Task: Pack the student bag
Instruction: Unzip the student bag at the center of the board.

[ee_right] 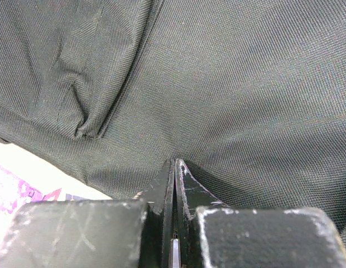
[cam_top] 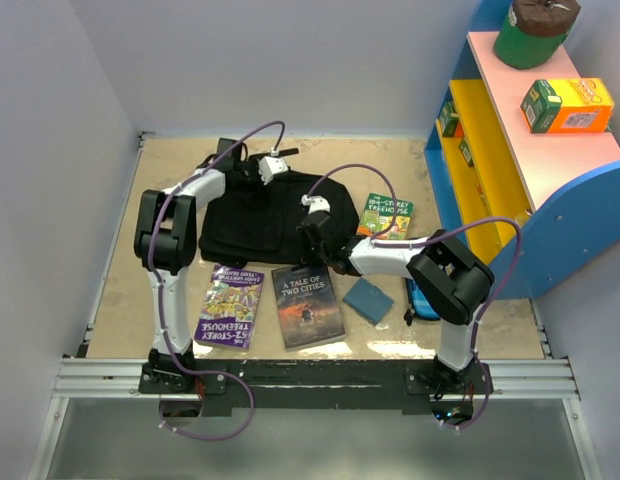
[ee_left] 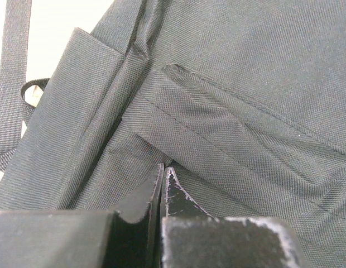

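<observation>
The student bag (cam_top: 260,225), a soft black backpack, lies flat in the middle of the table. My left gripper (cam_top: 273,167) is at its far edge. In the left wrist view the gripper (ee_left: 163,167) is shut, with its tips pinching the bag's fabric (ee_left: 229,106) just under a stitched flap; a strap (ee_left: 11,78) runs along the left. My right gripper (cam_top: 315,238) is on the bag's near right part. There the right gripper (ee_right: 174,162) is shut, and the black cloth (ee_right: 229,84) puckers in towards its tips.
Near the bag lie a purple Treehouse book (cam_top: 230,305), "A Tale of Two Cities" (cam_top: 307,305), a green Treehouse book (cam_top: 387,215), a small blue notebook (cam_top: 368,299) and a blue-black pencil case (cam_top: 422,300). A coloured shelf (cam_top: 510,160) stands on the right with a green can (cam_top: 533,30) and an orange box (cam_top: 567,105).
</observation>
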You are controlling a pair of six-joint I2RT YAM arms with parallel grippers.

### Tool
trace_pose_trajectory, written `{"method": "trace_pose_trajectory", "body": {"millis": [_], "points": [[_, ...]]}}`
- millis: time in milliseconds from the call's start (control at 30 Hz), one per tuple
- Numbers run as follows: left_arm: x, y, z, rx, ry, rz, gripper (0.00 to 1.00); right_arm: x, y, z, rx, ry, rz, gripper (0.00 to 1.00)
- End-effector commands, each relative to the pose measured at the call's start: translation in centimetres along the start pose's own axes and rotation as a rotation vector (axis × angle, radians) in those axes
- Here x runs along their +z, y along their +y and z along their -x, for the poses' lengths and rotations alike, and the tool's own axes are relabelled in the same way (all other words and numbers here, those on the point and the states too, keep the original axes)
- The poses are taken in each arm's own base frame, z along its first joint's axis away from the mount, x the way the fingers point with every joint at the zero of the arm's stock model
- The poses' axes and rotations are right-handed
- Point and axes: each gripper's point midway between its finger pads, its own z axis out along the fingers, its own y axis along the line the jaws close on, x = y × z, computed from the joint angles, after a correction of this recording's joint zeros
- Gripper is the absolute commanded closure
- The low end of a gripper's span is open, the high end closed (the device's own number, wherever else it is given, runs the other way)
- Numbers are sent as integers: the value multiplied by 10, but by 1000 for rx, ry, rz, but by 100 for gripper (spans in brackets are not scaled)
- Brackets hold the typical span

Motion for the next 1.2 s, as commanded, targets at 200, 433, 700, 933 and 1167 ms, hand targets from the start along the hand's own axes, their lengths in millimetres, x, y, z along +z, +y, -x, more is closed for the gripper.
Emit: {"method": "trace_pose_trajectory", "body": {"millis": [200,433,700,933,1167], "points": [[-46,-40,-6,96,17,-12,100,0,-6,19,44,37,2,100],[-58,-71,-15,71,15,-54,100,23,0,69,84,-38,1,94],[-68,-88,-7,61,-27,-66,100,65,10,117,111,-111,-8,52],[-77,-105,-11,53,-25,-102,100,102,10,131,153,-139,0,51],[-88,-135,-19,56,3,-193,100,122,8,131,193,-166,3,51]]}}
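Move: The bag's zip flap runs fore and aft across its middle. Its near end is about 18 cm back and 3 cm right of the left hand, at its height, and 1 cm back, 7 cm left of the right hand. Its far end is some 22 cm ahead and 9 cm left of the right hand. The purple book is roughly 32 cm back, 10 cm left of the left hand; A Tale of Two Cities is 32 cm back, 11 cm right of that hand. The bag's zip flap is worked from its far end by the left hand, fingers already shut on it and staying shut, drawing back about 13 cm towards the robot along the flap. The right hand first stays shut against the near part of the bag, then comes free, arcs forward some 15 cm and a little left over the bag, opens halfway and lowers astride the flap's far part. ##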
